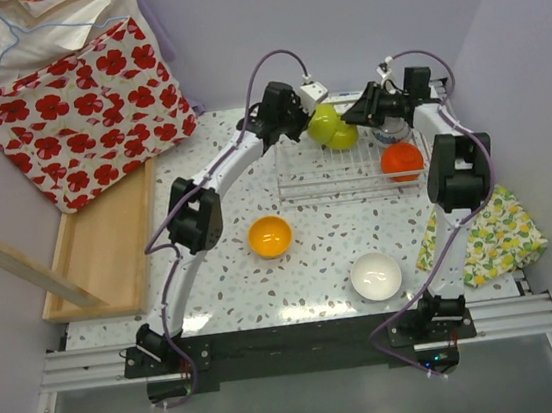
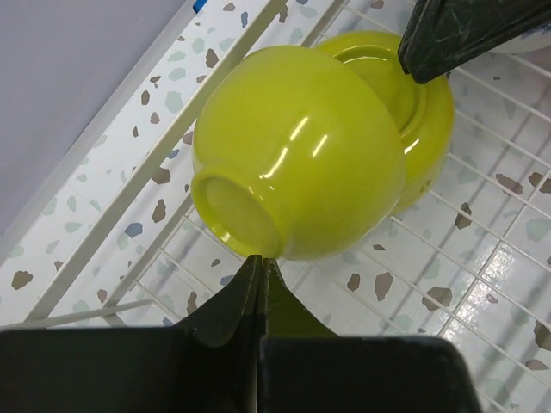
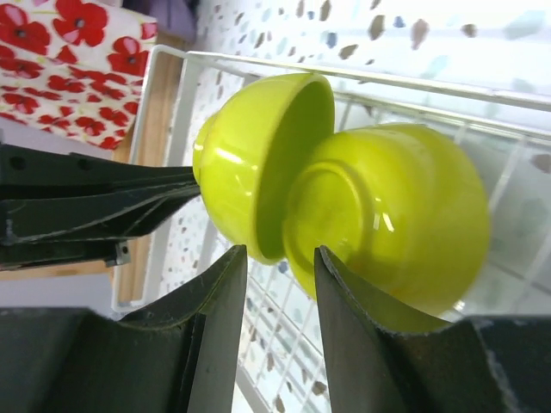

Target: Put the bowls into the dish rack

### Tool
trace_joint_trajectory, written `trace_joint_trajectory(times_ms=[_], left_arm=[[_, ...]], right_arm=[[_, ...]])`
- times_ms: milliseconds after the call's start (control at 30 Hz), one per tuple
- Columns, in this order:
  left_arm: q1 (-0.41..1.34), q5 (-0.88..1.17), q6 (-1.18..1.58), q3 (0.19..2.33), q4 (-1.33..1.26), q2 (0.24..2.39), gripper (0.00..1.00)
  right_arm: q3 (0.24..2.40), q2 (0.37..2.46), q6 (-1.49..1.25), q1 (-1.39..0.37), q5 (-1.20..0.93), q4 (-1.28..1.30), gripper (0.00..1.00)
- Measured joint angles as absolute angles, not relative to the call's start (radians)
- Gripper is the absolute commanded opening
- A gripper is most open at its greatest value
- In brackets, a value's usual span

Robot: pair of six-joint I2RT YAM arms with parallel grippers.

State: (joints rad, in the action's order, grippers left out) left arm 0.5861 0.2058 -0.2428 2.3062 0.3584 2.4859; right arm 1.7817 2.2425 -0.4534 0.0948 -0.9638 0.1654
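Two lime green bowls (image 1: 332,127) lie on their sides, nested, at the back left of the white wire dish rack (image 1: 354,185). My left gripper (image 1: 302,123) is shut and empty, its tips (image 2: 261,261) touching the outer wall of the nearer lime bowl (image 2: 301,163) beside its foot. My right gripper (image 1: 351,114) is open, its fingers (image 3: 215,318) just right of the two bowls (image 3: 387,224). A red-orange bowl (image 1: 401,161) sits in the rack's right end. An orange-yellow bowl (image 1: 270,235) and a white bowl (image 1: 376,276) stand on the table.
A patterned bowl (image 1: 391,133) is partly hidden behind my right gripper at the rack's back right. A flat wooden tray (image 1: 110,252) and a red-flowered bag (image 1: 70,91) are at the left. A lemon-print cloth (image 1: 496,235) lies at the right edge.
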Motion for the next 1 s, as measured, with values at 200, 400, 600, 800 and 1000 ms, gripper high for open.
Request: trace_joint_trajectory(times_ms=[200,400,600,800,1000], left_arm=[[0.596,0.211,-0.228,2.329,0.352,2.502,0.00],[0.605,0.209,-0.219,2.366,0.336,2.537,0.00],[0.630,0.193,-0.216,2.424,0.289,2.580,0.00],[0.670,0.181,-0.197,2.441,0.255,2.611,0.00],[0.682,0.175,-0.185,2.448,0.252,2.618,0.00]], right_arm=[[1.783,2.177,-0.369,0.105,-0.899,0.245,0.42],[1.750,2.069,-0.352,0.102,-0.878,0.247,0.42],[1.698,1.972,-0.305,0.102,-0.855,0.274,0.42],[1.627,1.893,-0.256,0.102,-0.833,0.314,0.42],[1.591,1.853,-0.217,0.104,-0.817,0.344,0.43]])
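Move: The left green bowl, tipped on its side in the dish rack, is about 5 cm to the left hand's right, 2 cm ahead and 3 cm lower. From the left hand, the right green bowl lies some 10 cm right, level fore and aft, and the blue-patterned bowl about 21 cm right and 2 cm back. From the right hand, the left green bowl is roughly 6 cm left, level fore and aft, and 5 cm below. Shut left fingers travel 7 cm right, pushing the left green bowl; open right hand rises 8 cm, withdrawing. ##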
